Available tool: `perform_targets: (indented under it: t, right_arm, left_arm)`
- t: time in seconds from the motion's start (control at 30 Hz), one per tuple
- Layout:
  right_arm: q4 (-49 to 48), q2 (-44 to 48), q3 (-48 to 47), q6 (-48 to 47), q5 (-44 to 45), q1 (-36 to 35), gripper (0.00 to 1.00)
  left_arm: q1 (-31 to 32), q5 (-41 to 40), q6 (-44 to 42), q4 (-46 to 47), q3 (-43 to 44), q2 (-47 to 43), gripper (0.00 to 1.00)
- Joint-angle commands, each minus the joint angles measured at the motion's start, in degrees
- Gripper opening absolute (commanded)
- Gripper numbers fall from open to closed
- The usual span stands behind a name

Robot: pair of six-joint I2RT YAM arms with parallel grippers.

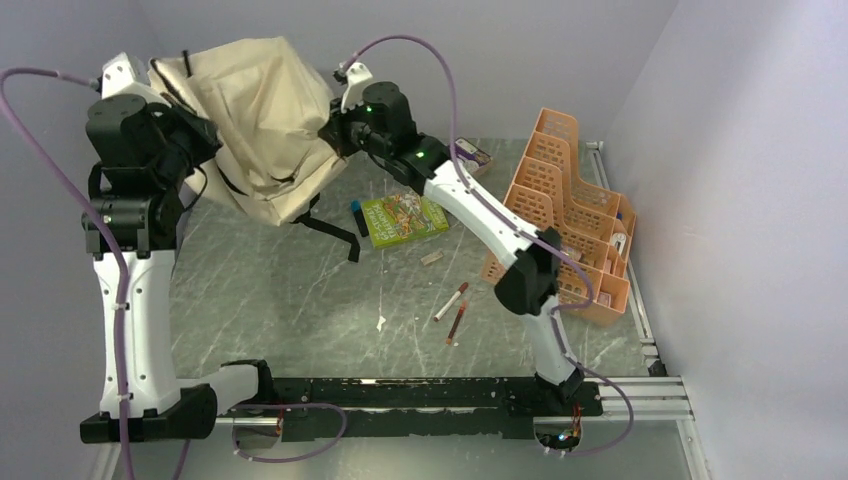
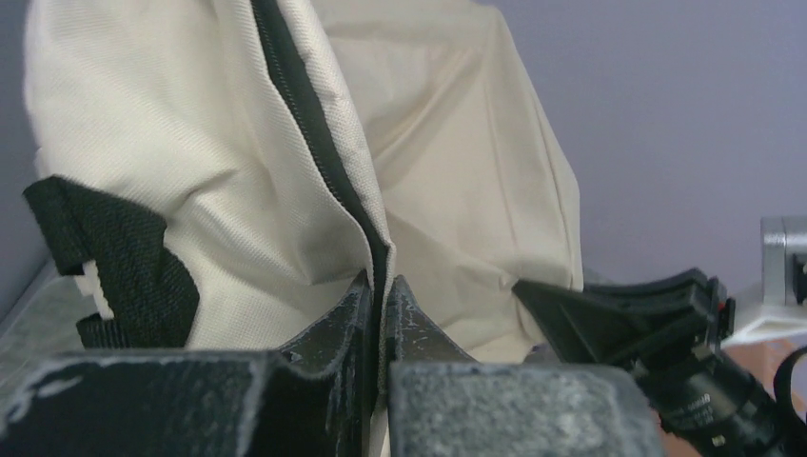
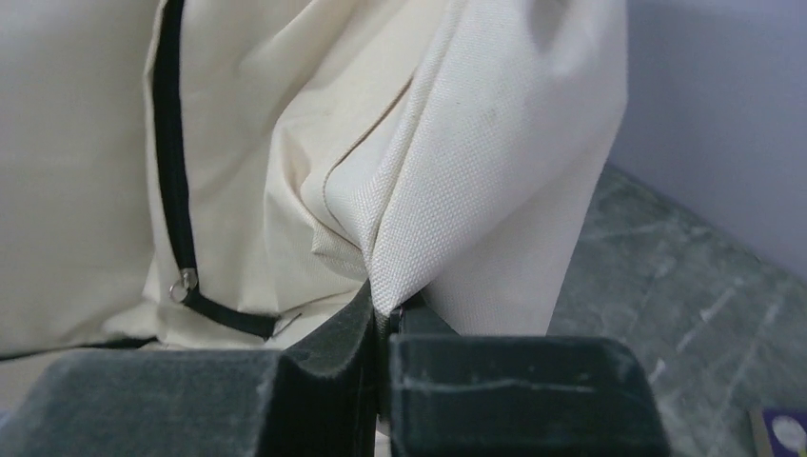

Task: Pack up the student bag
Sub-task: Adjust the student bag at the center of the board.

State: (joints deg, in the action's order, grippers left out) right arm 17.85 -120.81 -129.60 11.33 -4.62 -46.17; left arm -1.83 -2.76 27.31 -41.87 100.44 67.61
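The beige student bag [image 1: 262, 125] hangs lifted above the table's back left, held between both arms. My left gripper [image 1: 200, 135] is shut on the bag's left side; in the left wrist view its jaws [image 2: 381, 290] pinch a fabric edge with a black zipper line [image 2: 305, 114]. My right gripper [image 1: 335, 135] is shut on the bag's right side; the right wrist view shows a fold of the student bag [image 3: 457, 171] clamped between its jaws [image 3: 385, 309]. Black straps [image 1: 330, 232] dangle beneath the bag. A black strap piece [image 2: 114, 257] shows at the left.
A green book [image 1: 403, 218] lies on the table under the right arm, a dark blue item [image 1: 357, 218] beside it. Two red pens [image 1: 453, 308] and a small eraser [image 1: 432, 258] lie mid-table. An orange perforated organizer [image 1: 570, 210] stands at the right by the wall.
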Motion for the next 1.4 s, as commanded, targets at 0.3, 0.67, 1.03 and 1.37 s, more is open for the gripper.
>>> perform_targets:
  t: [0.3,0.67,1.03,1.37]
  right_arm:
    - [-17.2,-24.7,-10.9,0.4,-18.1,7.1,0.09]
    - [-16.2,-27.6,-7.3,0.3,-18.5,10.0,0.56]
    - [-10.0,-5.7,18.4,13.5,-2.7,10.2,0.68]
    - [-15.3,9.0,48.7,37.1,-4.3,9.1,0.62]
  left_arm:
    - [0.4,-4.5,5.1,10.7,-37.2,-9.6,0.05]
    - [0.3,-2.5,6.6,11.3,-51.1,-12.5,0.05]
    - [0.4,-6.7,5.2,-0.3,-48.6,-14.1,0.72]
    - [1.1,-7.4,-0.1,-3.7,-36.1,-14.2,0.77]
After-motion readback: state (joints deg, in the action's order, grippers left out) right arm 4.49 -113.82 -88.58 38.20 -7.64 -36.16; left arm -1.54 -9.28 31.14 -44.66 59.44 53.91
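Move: Both hands hold the student bag aloft by its side edges. Its landing spot on the table lies about 8 cm ahead, 9 cm right and 42 cm below the left hand; from the right hand it is level ahead, 9 cm left and 32 below. From the right hand, 34 cm down, the green book lies 4 cm ahead and 11 right, and the blue marker 3 ahead and 2 right. Both hands lower the student bag together to the table, the left some 30 cm down while easing back and tipping its fingers about 30 degrees down, then opening and lifting slightly. The right swings down about 24 cm and forward, opens on the way to let go, then draws back and to its right beside the green book, fingers tipping down. ##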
